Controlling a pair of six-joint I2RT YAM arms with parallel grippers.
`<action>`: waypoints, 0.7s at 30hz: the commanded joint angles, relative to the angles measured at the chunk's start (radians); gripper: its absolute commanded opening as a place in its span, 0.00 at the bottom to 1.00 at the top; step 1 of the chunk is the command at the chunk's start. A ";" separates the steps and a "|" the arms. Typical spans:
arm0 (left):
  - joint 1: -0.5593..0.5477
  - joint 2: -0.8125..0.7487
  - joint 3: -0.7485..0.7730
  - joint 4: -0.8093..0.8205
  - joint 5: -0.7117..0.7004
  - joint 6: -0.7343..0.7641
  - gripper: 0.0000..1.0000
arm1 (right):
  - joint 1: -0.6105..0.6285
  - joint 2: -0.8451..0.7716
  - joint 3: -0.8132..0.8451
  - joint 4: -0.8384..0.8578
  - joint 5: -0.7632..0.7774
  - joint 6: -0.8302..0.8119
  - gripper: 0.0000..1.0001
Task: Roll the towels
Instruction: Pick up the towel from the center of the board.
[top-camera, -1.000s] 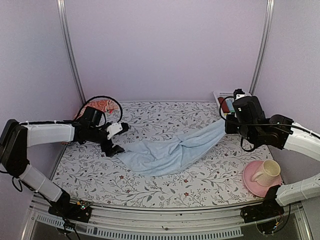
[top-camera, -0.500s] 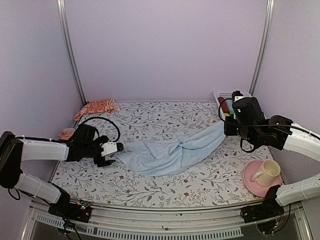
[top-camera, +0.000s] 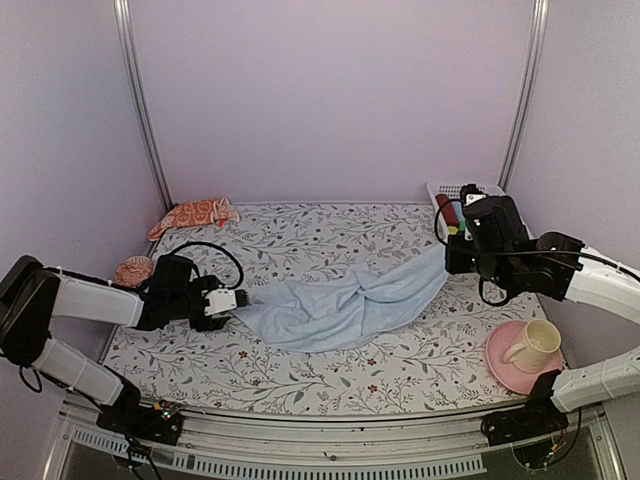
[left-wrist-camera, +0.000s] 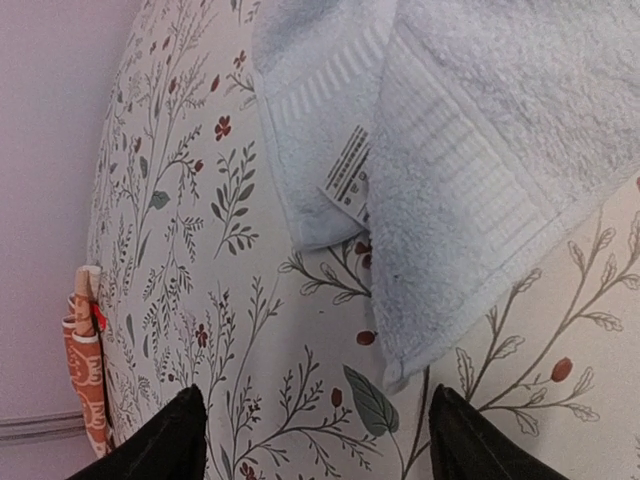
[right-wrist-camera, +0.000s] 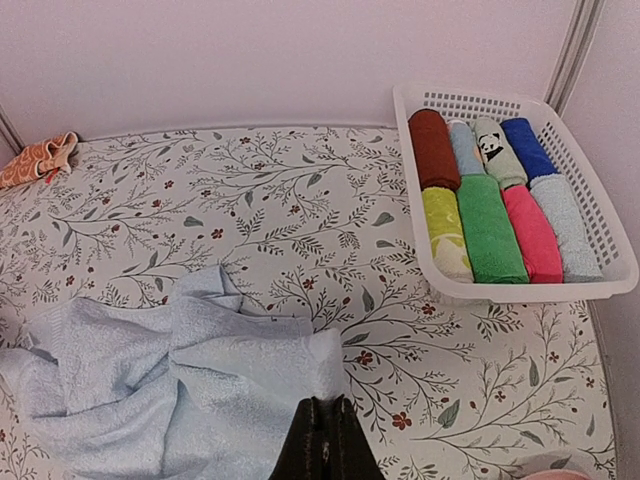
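The light blue towel (top-camera: 340, 305) lies crumpled and stretched across the middle of the floral table. My right gripper (right-wrist-camera: 323, 430) is shut on its right corner, lifting that end (top-camera: 440, 262) well off the table. My left gripper (left-wrist-camera: 315, 440) is open, low over the table at the towel's left end (top-camera: 250, 305). A hemmed corner (left-wrist-camera: 400, 365) with a label lies just ahead of its two dark fingertips (left-wrist-camera: 185, 430), not touching them. The orange-red printed towel (top-camera: 195, 213) lies bunched at the back left corner and shows in the right wrist view (right-wrist-camera: 40, 158).
A white basket (right-wrist-camera: 510, 292) of several rolled towels stands at the back right. A pink saucer (top-camera: 500, 368) with a cream cup (top-camera: 533, 343) sits at the front right. A small pinkish object (top-camera: 132, 268) lies by the left edge.
My left gripper has dropped down and come to the towel's left corner, its jaws narrowing a little. The right gripper has held the towel corner nearly still.
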 joint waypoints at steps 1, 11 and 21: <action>-0.015 0.031 0.016 -0.020 0.031 0.012 0.76 | -0.004 -0.003 -0.008 0.025 -0.006 0.004 0.02; -0.028 0.097 0.054 -0.027 0.041 -0.021 0.62 | -0.005 -0.002 -0.016 0.033 -0.013 0.002 0.02; -0.050 0.130 0.098 -0.083 0.029 -0.025 0.37 | -0.005 -0.010 -0.021 0.039 -0.013 0.001 0.02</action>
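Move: The light-blue towel's left corner lies about 3 cm to the left hand's right, 1 cm back and 3 cm below, with its tagged corner some 7 cm right and 2 cm ahead. The red-patterned basket stands roughly 13 cm ahead and 21 cm left, the orange towel about 30 cm ahead and 12 cm left. From the right hand, the left corner is some 30 cm left, 1 cm ahead and 26 cm below. Down first, then easing to its right, the left hand sinks about 2 cm and slides some 1.5 cm towards the towel's left corner. The wrist tips about 5 degrees farther down as the open fingers narrow around the corner to a bit under half open. The right hand holds nearly still, still pinching the towel's raised right end. ##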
